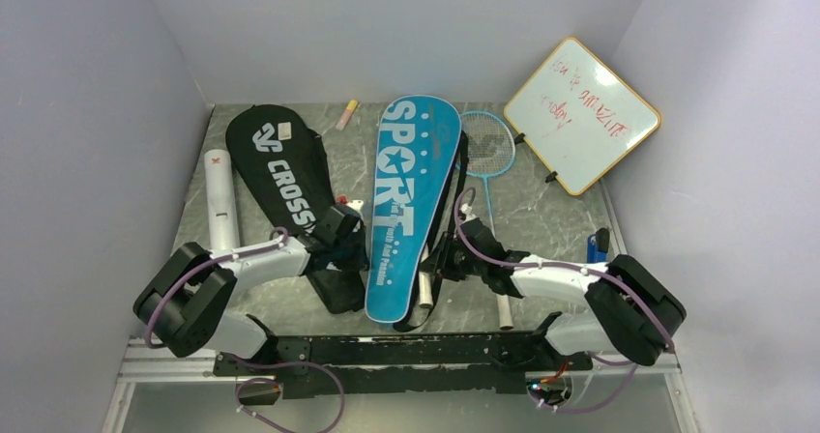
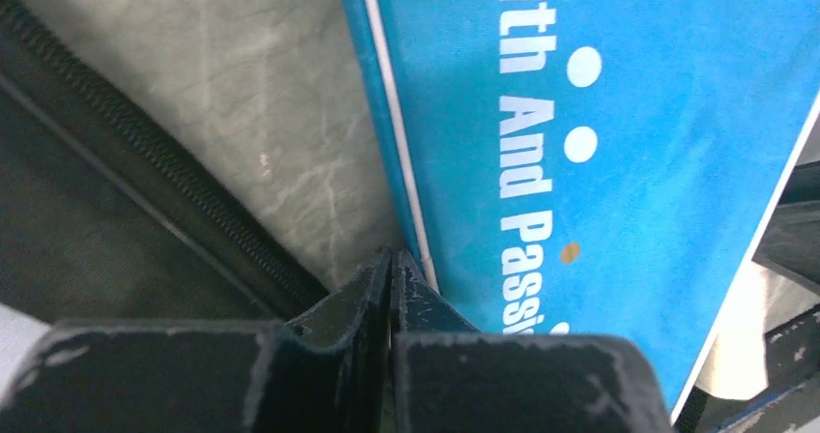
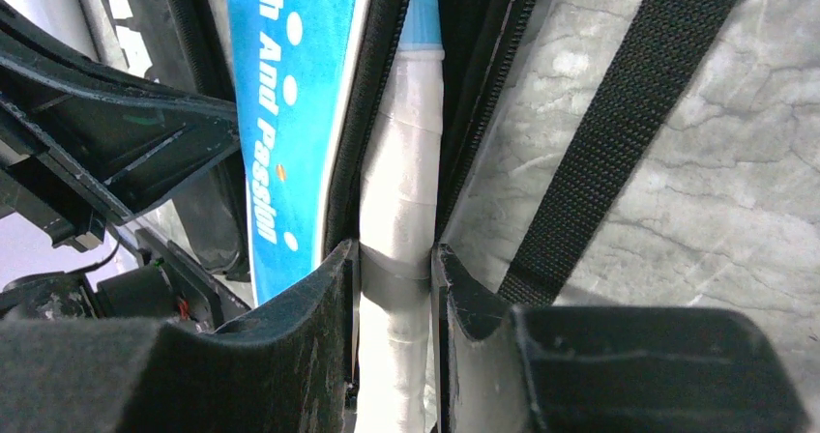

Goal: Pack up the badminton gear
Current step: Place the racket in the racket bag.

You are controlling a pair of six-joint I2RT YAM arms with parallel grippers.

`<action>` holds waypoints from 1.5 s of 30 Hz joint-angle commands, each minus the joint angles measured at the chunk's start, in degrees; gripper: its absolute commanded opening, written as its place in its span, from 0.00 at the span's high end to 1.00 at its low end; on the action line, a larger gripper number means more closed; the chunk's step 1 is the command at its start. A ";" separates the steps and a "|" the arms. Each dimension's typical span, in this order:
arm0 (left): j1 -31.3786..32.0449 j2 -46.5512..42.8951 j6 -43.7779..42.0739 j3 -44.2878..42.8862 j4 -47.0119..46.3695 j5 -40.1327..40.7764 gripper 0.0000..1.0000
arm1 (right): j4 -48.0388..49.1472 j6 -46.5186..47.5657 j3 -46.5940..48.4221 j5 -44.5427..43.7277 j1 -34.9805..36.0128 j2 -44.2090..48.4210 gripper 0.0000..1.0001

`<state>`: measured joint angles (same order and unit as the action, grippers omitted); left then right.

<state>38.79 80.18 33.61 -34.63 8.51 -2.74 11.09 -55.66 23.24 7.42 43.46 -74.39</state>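
The blue "SPORT" cover (image 1: 411, 201) lies lengthwise in the middle, and a white-wrapped racket handle (image 3: 401, 162) sticks out of its open zipper edge. My right gripper (image 3: 395, 259) is shut on that handle. At the cover's left edge (image 2: 580, 114) my left gripper (image 2: 392, 259) is shut, tips beside the white piping, with nothing visible between them. The black "CROSSWAY" cover (image 1: 280, 177) lies to the left, its zipper (image 2: 145, 182) next to the left fingers. A white tube (image 1: 220, 201) lies at far left. A light-blue racket (image 1: 486, 148) shows right of the blue cover.
A wood-framed whiteboard (image 1: 583, 114) leans in the back right corner. A small marker (image 1: 346, 114) lies at the back. A black strap (image 3: 619, 133) runs across the grey table beside the right fingers. Another white handle (image 1: 505, 307) lies near the right arm.
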 commanded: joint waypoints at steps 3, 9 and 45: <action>-0.11 3.95 -0.80 0.22 -6.17 -7.58 0.94 | 10.51 1.35 1.29 3.08 0.04 -2.66 1.00; -0.06 5.86 -1.65 0.52 -8.06 -12.15 0.95 | 14.81 1.44 2.98 4.31 0.79 -7.07 1.00; -0.38 -0.33 -3.63 -0.61 0.03 -5.81 0.95 | 4.07 3.45 0.75 -8.61 4.19 1.47 0.59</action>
<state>38.39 80.49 30.98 -33.89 6.98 -9.72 16.45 -53.34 24.40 2.28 47.72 -74.74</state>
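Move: The right hand has the white racket handle in its grip; the blue bag's narrow end is centred some 9 cm to its left and 4 cm back. The carrying strap runs about 5 cm to its right, level with it, and the second racket's handle is 24 cm right and 9 cm back. The nearly shut left fingers are at the bag's left edge, with the narrow end's centre about 7 cm right and 4 cm back; the black bag's near end lies 8 cm left and 6 cm back. The right hand keeps its pinch on the white handle and carries it about 4.5 cm left into the blue bag's open side, sinking slightly on the way, then opens its fingers, lets go and lifts off with a short drift back right. Against it the left hand, fingers kept nearly shut, pushes the bag's left edge some 4 cm to the right, leaning over as it goes, then eases most of the way back left and ends slightly nearer the base. ##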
